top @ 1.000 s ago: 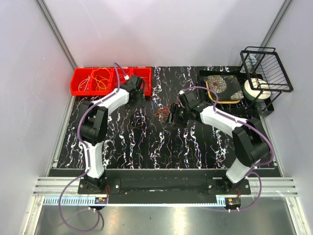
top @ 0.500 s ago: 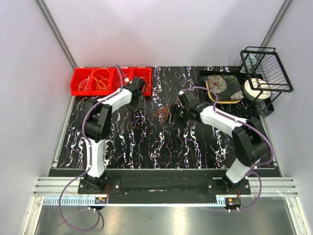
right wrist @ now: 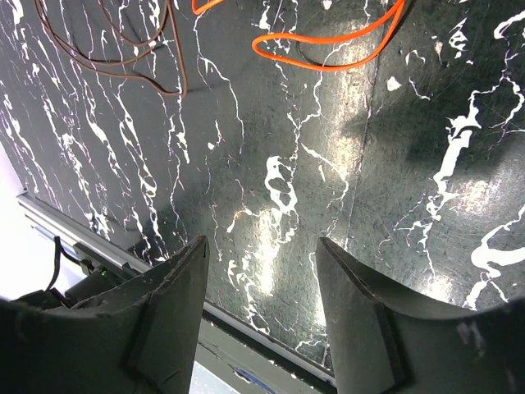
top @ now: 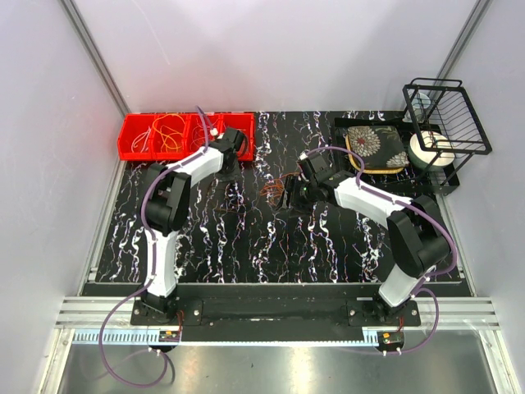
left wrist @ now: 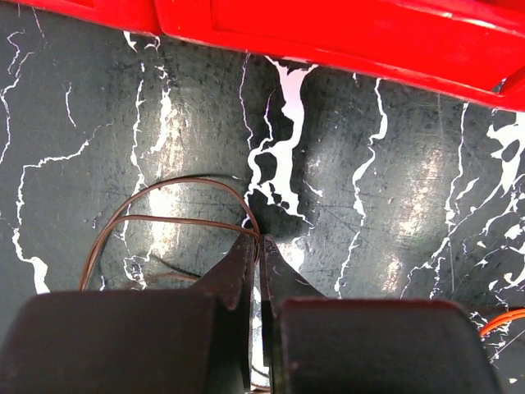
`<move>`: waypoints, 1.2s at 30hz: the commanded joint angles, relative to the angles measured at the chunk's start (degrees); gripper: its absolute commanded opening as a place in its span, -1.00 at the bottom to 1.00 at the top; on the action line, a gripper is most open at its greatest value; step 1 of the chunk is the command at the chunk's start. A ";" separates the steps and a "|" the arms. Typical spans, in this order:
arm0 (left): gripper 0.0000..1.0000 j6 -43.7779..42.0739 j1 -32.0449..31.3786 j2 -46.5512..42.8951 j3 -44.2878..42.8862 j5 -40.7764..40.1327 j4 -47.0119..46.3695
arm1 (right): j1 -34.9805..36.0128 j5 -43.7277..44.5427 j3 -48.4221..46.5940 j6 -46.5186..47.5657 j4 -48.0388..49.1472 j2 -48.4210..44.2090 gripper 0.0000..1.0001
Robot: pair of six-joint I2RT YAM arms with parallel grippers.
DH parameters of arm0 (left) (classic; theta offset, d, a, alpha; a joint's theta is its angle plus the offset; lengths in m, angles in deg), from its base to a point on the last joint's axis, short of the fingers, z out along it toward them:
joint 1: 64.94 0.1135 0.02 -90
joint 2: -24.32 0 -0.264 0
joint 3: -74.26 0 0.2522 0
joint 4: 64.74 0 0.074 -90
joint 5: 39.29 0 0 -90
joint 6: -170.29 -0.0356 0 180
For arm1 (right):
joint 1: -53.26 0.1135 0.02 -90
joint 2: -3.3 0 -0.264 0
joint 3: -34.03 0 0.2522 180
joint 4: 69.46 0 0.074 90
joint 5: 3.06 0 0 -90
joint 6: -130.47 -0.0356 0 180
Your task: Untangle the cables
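My left gripper [left wrist: 261, 239] is shut on a thin brown cable [left wrist: 180, 220], pinched at the fingertips. The cable's loop lies on the black marbled table to the left of the fingers. In the top view this gripper [top: 234, 162] sits just in front of the red bins [top: 135, 150]. A small tangle of brown and orange cables [top: 271, 190] lies mid-table. My right gripper [top: 289, 197] hovers right beside the tangle. In its own view it [right wrist: 261, 241] stands open and empty, with an orange cable [right wrist: 328, 67] and a brown cable [right wrist: 184, 78] lying beyond its fingers.
The red bins along the back left hold more yellow and orange cables [top: 168, 131]. A patterned square plate [top: 376, 146], a black wire rack [top: 447, 115] and a white roll [top: 431, 149] stand at the back right. An orange cable end [left wrist: 502, 320] shows at the left wrist view's right edge.
My left gripper has closed on the brown cable and shifted slightly toward the red bins. The right gripper has stayed in place, still open.
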 commanded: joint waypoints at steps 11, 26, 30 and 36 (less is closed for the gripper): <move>-1.00 -5.32 -0.11 -16.43 -5.58 4.04 7.28 | -0.28 -1.99 -0.87 -0.02 1.02 0.52 0.22; -1.00 -14.10 0.59 -19.26 -28.08 1.23 11.06 | -0.37 -1.73 -0.61 0.16 0.75 -0.44 0.21; -1.00 -16.30 3.57 -15.57 -33.44 2.20 9.40 | -0.37 -1.38 -0.43 0.33 0.67 -0.97 0.21; -1.00 -19.55 8.33 -12.40 -36.18 5.45 1.85 | -0.37 -1.20 -0.35 0.42 0.67 -1.24 0.21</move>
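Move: The left hand already pinches the brown cable just above the table; the red tray's middle lies about 12 cm ahead and 12 cm left of this hand. In the tray, the purple cable is some 12 cm straight ahead, the pink cable 12 cm ahead and 8 cm left. The orange cable lies about 3 cm back and 12 cm right. From the idle right hand, the tray's middle is roughly 20 cm ahead, 27 cm left, 5 cm lower. Still pinching the brown cable, the left hand rises about 34 cm, fingers swinging forward some 40 degrees. ##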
